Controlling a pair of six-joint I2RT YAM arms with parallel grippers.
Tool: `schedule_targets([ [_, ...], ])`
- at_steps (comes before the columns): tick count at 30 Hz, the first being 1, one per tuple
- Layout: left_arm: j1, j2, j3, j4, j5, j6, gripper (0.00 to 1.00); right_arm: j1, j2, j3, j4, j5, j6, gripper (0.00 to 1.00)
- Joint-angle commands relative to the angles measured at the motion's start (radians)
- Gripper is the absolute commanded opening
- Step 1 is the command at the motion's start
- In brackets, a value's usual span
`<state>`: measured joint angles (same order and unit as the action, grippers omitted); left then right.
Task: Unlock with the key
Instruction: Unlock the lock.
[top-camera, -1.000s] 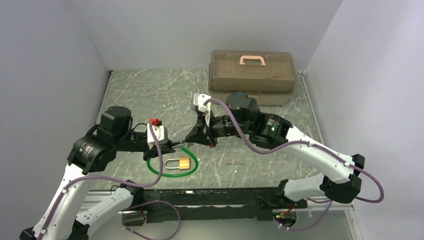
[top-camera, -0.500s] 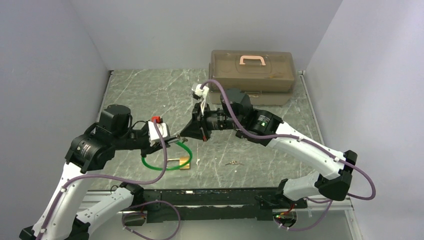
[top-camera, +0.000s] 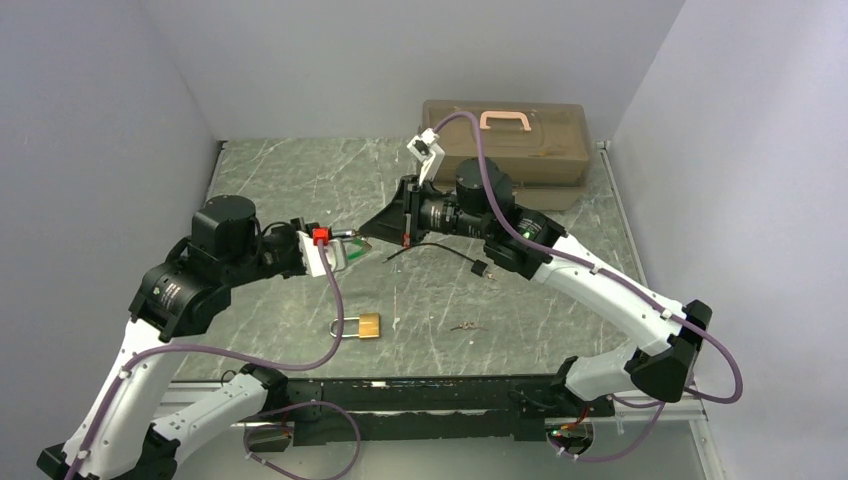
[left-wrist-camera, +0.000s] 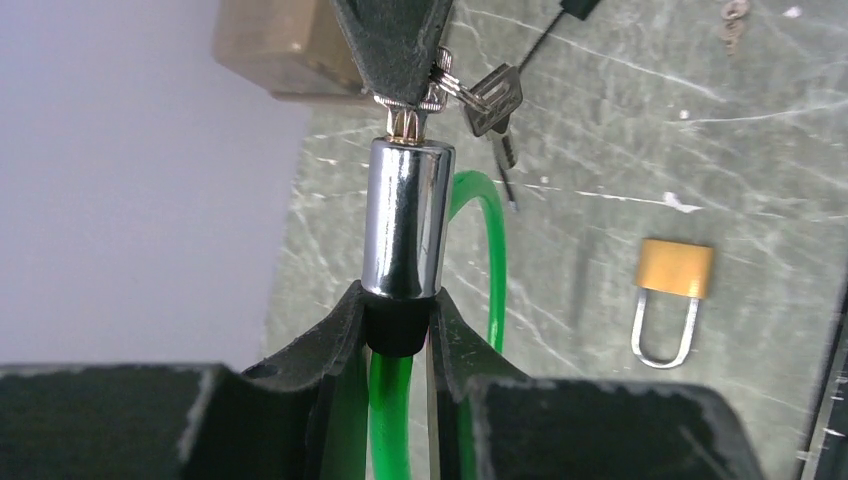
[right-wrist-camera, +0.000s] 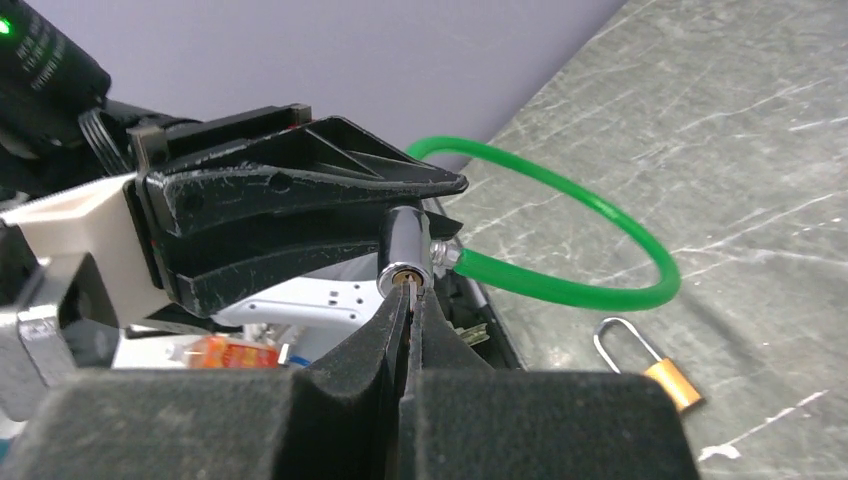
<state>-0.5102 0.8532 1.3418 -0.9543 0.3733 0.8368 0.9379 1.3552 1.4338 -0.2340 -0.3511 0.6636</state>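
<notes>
My left gripper (left-wrist-camera: 400, 318) is shut on the black collar of a chrome lock cylinder (left-wrist-camera: 407, 220), which joins a green cable (left-wrist-camera: 494, 250) and is held above the table. Facing it, my right gripper (right-wrist-camera: 410, 300) is shut on the key (left-wrist-camera: 405, 122), whose blade sits in the keyhole at the cylinder's end (right-wrist-camera: 404, 270). The other keys of the bunch (left-wrist-camera: 490, 95) dangle beside it. In the top view the left gripper (top-camera: 345, 248) and right gripper (top-camera: 362, 233) meet tip to tip over the table's middle.
A brass padlock (top-camera: 358, 326) with a silver shackle lies on the table near the front. A second small bunch of keys (top-camera: 462, 326) lies to its right. A thin black rod (top-camera: 445, 252) lies under the right arm. A brown toolbox (top-camera: 505, 140) stands at the back.
Both arms have risen and moved toward the back together, carrying the cable lock. The green loop, which lay around the padlock, is now off the table. The padlock stayed put.
</notes>
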Motion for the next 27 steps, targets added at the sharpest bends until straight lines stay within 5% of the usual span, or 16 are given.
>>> schedule_targets([
  [1, -0.010, -0.055, 0.002, 0.268, -0.104, 0.147, 0.00, -0.026, 0.014, -0.017, -0.029, -0.109, 0.166, 0.00],
  [10, -0.100, -0.109, -0.158, 0.452, -0.335, 0.338, 0.00, -0.068, 0.080, 0.024, -0.041, -0.211, 0.338, 0.00],
  [16, -0.129, -0.140, -0.206, 0.461, -0.358, 0.387, 0.00, -0.079, 0.084, 0.066, -0.033, -0.220, 0.358, 0.00],
  [23, -0.131, -0.122, -0.135, 0.382, -0.313, 0.276, 0.00, -0.118, 0.034, 0.118, -0.048, -0.193, 0.282, 0.47],
  [27, -0.132, -0.099, -0.057, 0.313, -0.266, 0.175, 0.00, -0.150, -0.019, 0.173, -0.062, -0.157, 0.202, 0.61],
])
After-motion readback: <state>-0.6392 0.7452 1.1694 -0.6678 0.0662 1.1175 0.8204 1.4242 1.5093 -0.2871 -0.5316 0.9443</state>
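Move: Facing each other, the hands are already joined by key and lock: the cylinder in the left fingers lies some 4 cm left of the right hand, about 1 cm back and 1 cm higher. From the left hand, the key sits roughly 6 cm right, 3 cm ahead and 2 cm lower; the padlock is 3 cm right, 3 cm back and 33 cm below. The black cable lies 12 cm right of the right hand, 15 cm ahead and 36 cm down. Twisting on in opposite senses, the left hand rolls its held lock about 25 degrees and the right rolls the pinched key some 20 the other way, each clockwise seen from behind its own hand. The left drifts about 3.5 cm forward, ending slightly higher; the right eases forward, dips and rises again, then opens its fingers about halfway and lets go of the key. ##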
